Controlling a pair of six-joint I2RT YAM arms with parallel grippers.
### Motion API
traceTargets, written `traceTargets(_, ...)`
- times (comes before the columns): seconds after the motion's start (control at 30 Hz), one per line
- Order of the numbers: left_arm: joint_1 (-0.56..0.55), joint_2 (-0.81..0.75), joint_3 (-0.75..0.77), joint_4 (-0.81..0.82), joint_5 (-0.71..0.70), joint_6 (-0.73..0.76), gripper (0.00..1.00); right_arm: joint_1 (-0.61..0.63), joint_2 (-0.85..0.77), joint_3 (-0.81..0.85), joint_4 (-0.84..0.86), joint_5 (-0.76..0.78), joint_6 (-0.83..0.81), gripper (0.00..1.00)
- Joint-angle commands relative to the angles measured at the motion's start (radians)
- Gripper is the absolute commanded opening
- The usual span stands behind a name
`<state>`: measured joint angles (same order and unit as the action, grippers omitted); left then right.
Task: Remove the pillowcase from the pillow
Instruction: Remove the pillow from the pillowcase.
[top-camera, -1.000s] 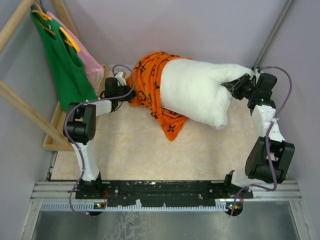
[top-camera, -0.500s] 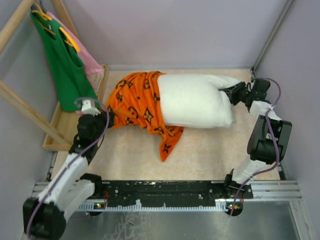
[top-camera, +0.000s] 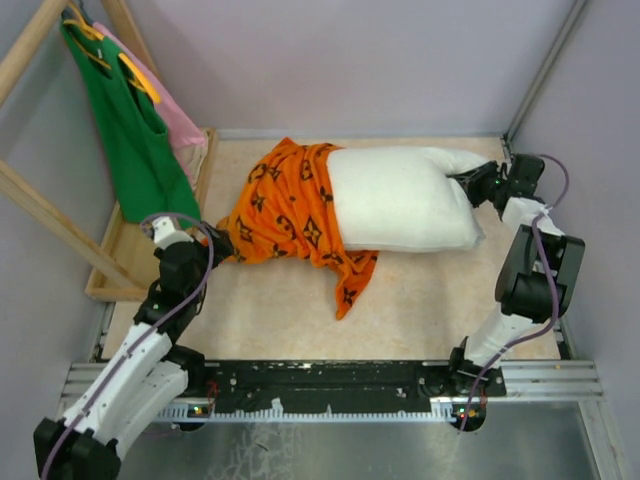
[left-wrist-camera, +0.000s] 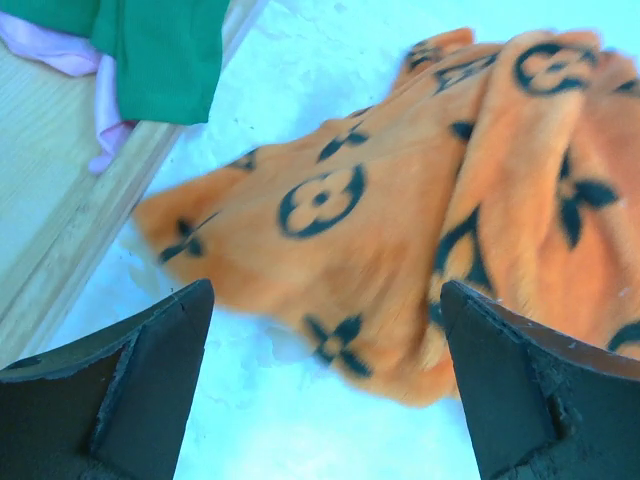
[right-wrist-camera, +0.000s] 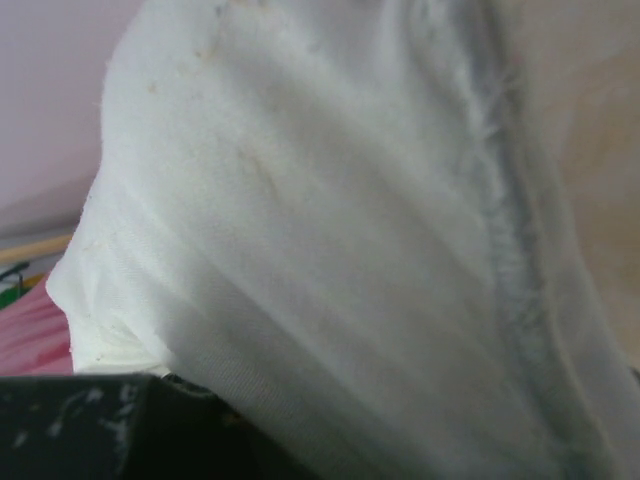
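Observation:
The white pillow (top-camera: 405, 200) lies across the back of the table, its left end still inside the orange pillowcase (top-camera: 285, 205) with black motifs. A loose flap of the case trails toward the front. My left gripper (top-camera: 218, 246) is open at the case's left edge. In the left wrist view the pillowcase (left-wrist-camera: 400, 220) lies just beyond the gripper (left-wrist-camera: 325, 400), with its cloth and some table showing between the fingers (left-wrist-camera: 150, 385). My right gripper (top-camera: 468, 184) is shut on the pillow's right corner. White pillow (right-wrist-camera: 340, 230) cloth fills the right wrist view.
A green tank top (top-camera: 130, 130) and a pink garment (top-camera: 182, 125) hang on a wooden rack (top-camera: 45, 215) at the left, over a wooden base (top-camera: 115, 265). Walls close in the back and right. The green cloth (left-wrist-camera: 150, 50) and wooden board (left-wrist-camera: 60, 220) lie near my left gripper.
My left gripper has opened and let go of the pillowcase after drawing back to the near left. The pillow came down flat and has slid slightly right with the right gripper.

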<state>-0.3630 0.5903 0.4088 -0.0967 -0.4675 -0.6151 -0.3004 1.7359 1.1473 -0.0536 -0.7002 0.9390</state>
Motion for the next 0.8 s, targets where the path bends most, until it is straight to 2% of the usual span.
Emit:
traceTargets(0.0, 0.009, 0.251, 0.195, 0.074, 0.03, 0.145, 1.0, -0.072, -0.062, 0.073, 0.189, 0.261, -0.008, 0.0)
traceTargets(0.07, 0.01, 0.319, 0.273, 0.08, -0.005, 0.177, 1.0, -0.073, -0.073, 0.067, 0.185, 0.259, -0.017, 0.0)
traceTargets(0.13, 0.017, 0.364, 0.304, 0.189, 0.019, 0.289, 1.0, -0.072, -0.102, 0.056, 0.184, 0.254, -0.024, 0.0)
traceTargets(0.23, 0.056, 0.499, 0.422, 0.217, 0.149, 0.359, 1.0, -0.065, -0.133, 0.037, 0.184, 0.255, -0.032, 0.0)
traceTargets(0.4, 0.059, 0.799, 0.624, 0.287, 0.449, 0.514, 1.0, -0.008, -0.138, 0.075, 0.132, 0.241, -0.083, 0.0)
traceTargets(0.57, 0.058, 1.074, 0.801, 0.431, 0.577, 0.585, 1.0, 0.014, -0.144, 0.105, 0.1, 0.206, -0.111, 0.0)
traceTargets(0.7, 0.059, 1.314, 1.029, 0.413, 0.666, 0.65, 1.0, 0.021, -0.157, 0.105, 0.086, 0.183, -0.128, 0.0)
traceTargets(0.77, 0.059, 1.426, 1.156, 0.338, 0.717, 0.682, 1.0, 0.02, -0.159, 0.106, 0.075, 0.171, -0.142, 0.0)
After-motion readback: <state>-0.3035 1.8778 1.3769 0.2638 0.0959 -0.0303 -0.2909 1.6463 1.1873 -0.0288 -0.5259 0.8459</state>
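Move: From the left hand, the middle of the pillowcase lies about 11 cm ahead and 18 cm to the right, some 10 cm lower. The white pillow sticking out of it is centred roughly 13 cm ahead and 43 cm to the right, and the wooden rack base about 4 cm ahead and 17 cm to the left. From the right hand, which holds the pillow's outer end, the pillowcase's middle is some 41 cm to the left and 6 cm back. Swing the empty left gripper about 27 cm forward and 15 cm right to the far left part of the pillowcase, arcing up some 8 cm on the way and then dipping, turning it roughly 35 degrees clockwise and rolling its left side up, jaws kept wide open. With the right, keep hold of the pillow's end, pull about 5 cm right, then ease half of that back while lifting about 4 cm. ##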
